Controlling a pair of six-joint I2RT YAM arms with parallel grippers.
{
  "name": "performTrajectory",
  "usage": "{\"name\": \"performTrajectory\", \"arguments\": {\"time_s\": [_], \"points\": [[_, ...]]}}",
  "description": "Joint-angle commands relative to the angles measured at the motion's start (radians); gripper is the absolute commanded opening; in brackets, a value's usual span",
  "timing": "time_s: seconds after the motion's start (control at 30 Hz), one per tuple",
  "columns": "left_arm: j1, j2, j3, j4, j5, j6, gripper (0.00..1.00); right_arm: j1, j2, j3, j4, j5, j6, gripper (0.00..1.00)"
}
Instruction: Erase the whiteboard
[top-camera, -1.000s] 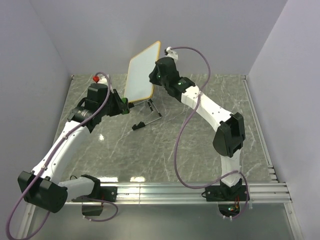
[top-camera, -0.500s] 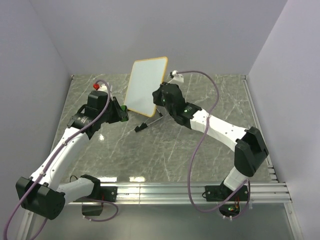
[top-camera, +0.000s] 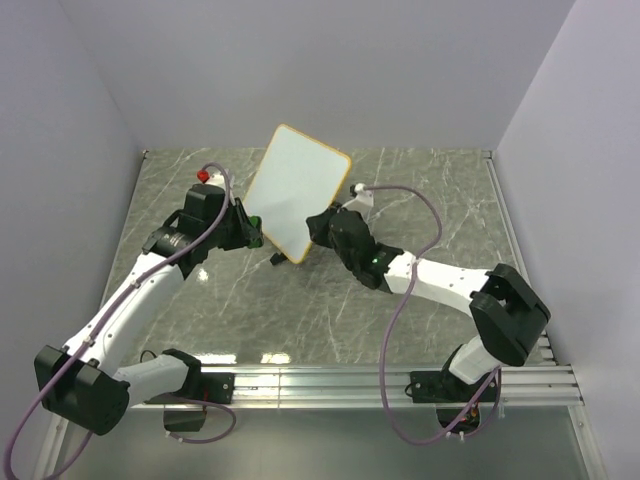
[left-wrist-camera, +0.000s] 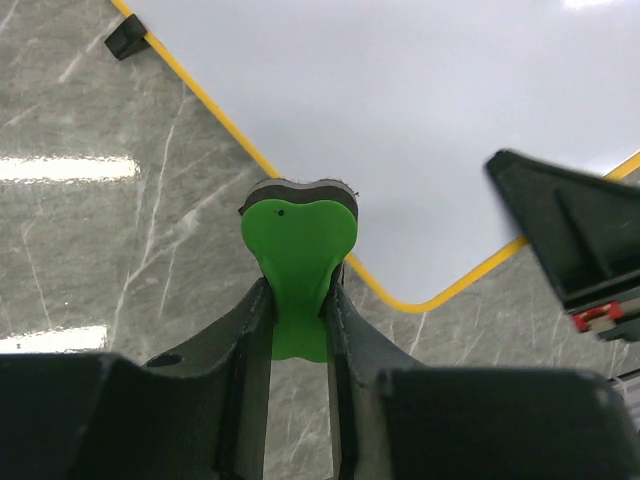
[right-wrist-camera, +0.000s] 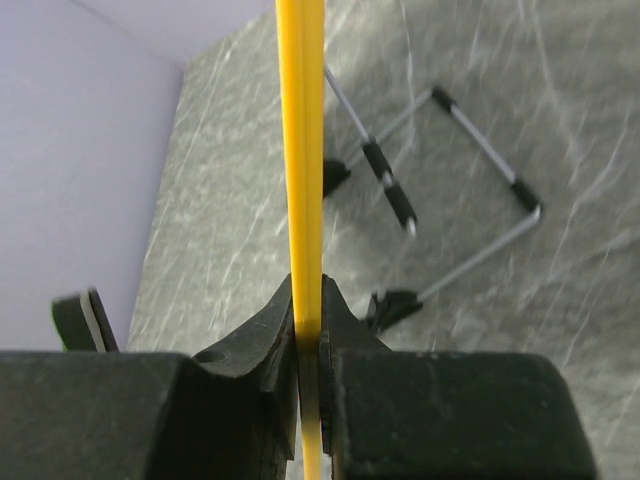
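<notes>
The whiteboard (top-camera: 298, 188), white with a thin orange-yellow frame, hangs tilted above the table. My right gripper (top-camera: 322, 228) is shut on its lower right edge. In the right wrist view only the yellow frame edge (right-wrist-camera: 301, 150) shows, clamped in the right gripper (right-wrist-camera: 308, 310). My left gripper (top-camera: 250, 233) is shut on a green eraser (left-wrist-camera: 296, 255), whose dark felt end is held above the board's edge. No marks show on the white face (left-wrist-camera: 430, 110). The left gripper (left-wrist-camera: 296, 305) pinches the eraser's narrow stem.
A wire easel stand (right-wrist-camera: 450, 205) with black sleeves lies on the grey marble table (top-camera: 300, 310) under the board. A black foot (left-wrist-camera: 125, 38) of the stand sits on the table beside the board's frame. Lilac walls close in at left, back and right.
The right arm has drawn back toward its base, carrying the board lower and nearer and rotating it clockwise. The left gripper with the eraser has barely moved, staying near the board's lower edge.
</notes>
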Motion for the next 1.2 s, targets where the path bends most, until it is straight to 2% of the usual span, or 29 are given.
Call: {"name": "performTrajectory", "arguments": {"time_s": [0.0, 0.33, 0.53, 0.77, 0.97, 1.17], "points": [[-0.011, 0.014, 0.008, 0.04, -0.016, 0.005, 0.0, 0.041, 0.06, -0.115, -0.16, -0.048, -0.034, 0.0], [-0.024, 0.035, -0.011, 0.06, -0.007, 0.002, 0.0, 0.064, 0.149, -0.198, -0.096, -0.055, -0.004, 0.0], [-0.025, 0.029, -0.034, 0.067, -0.009, -0.002, 0.0, 0.036, 0.089, -0.106, -0.247, 0.003, -0.124, 0.0], [-0.025, 0.017, -0.025, 0.059, -0.024, 0.001, 0.0, -0.041, 0.085, -0.028, -0.34, -0.012, -0.256, 0.0], [-0.025, 0.003, -0.036, 0.048, -0.024, 0.004, 0.0, -0.116, 0.112, -0.068, -0.312, -0.048, -0.251, 0.0], [-0.025, 0.0, -0.039, 0.036, -0.024, 0.013, 0.0, -0.125, 0.175, -0.106, -0.24, -0.089, -0.213, 0.0]]}}
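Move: My right hand already grips the whiteboard's right edge. The board's middle lies about 8 cm ahead of it, 4 cm to its left and a little lower. The eraser is some 12 cm to its left, level fore and aft, and one black stand foot is about 10 cm left, 2 cm back and 15 cm below. From my left hand, which still holds the eraser, the board's middle is roughly 8 cm ahead, 10 cm right and 4 cm below. I bring my right hand down about 6 cm with the board's edge still pinched, easing back and a little left as it sinks. Then I lift it some 2 cm while going forward again, swing it back right and let it settle slightly, turning it about 8 degrees counter-clockwise overall. My left hand sinks about 2 cm beside the board's left edge, keeping its hold on the eraser. ##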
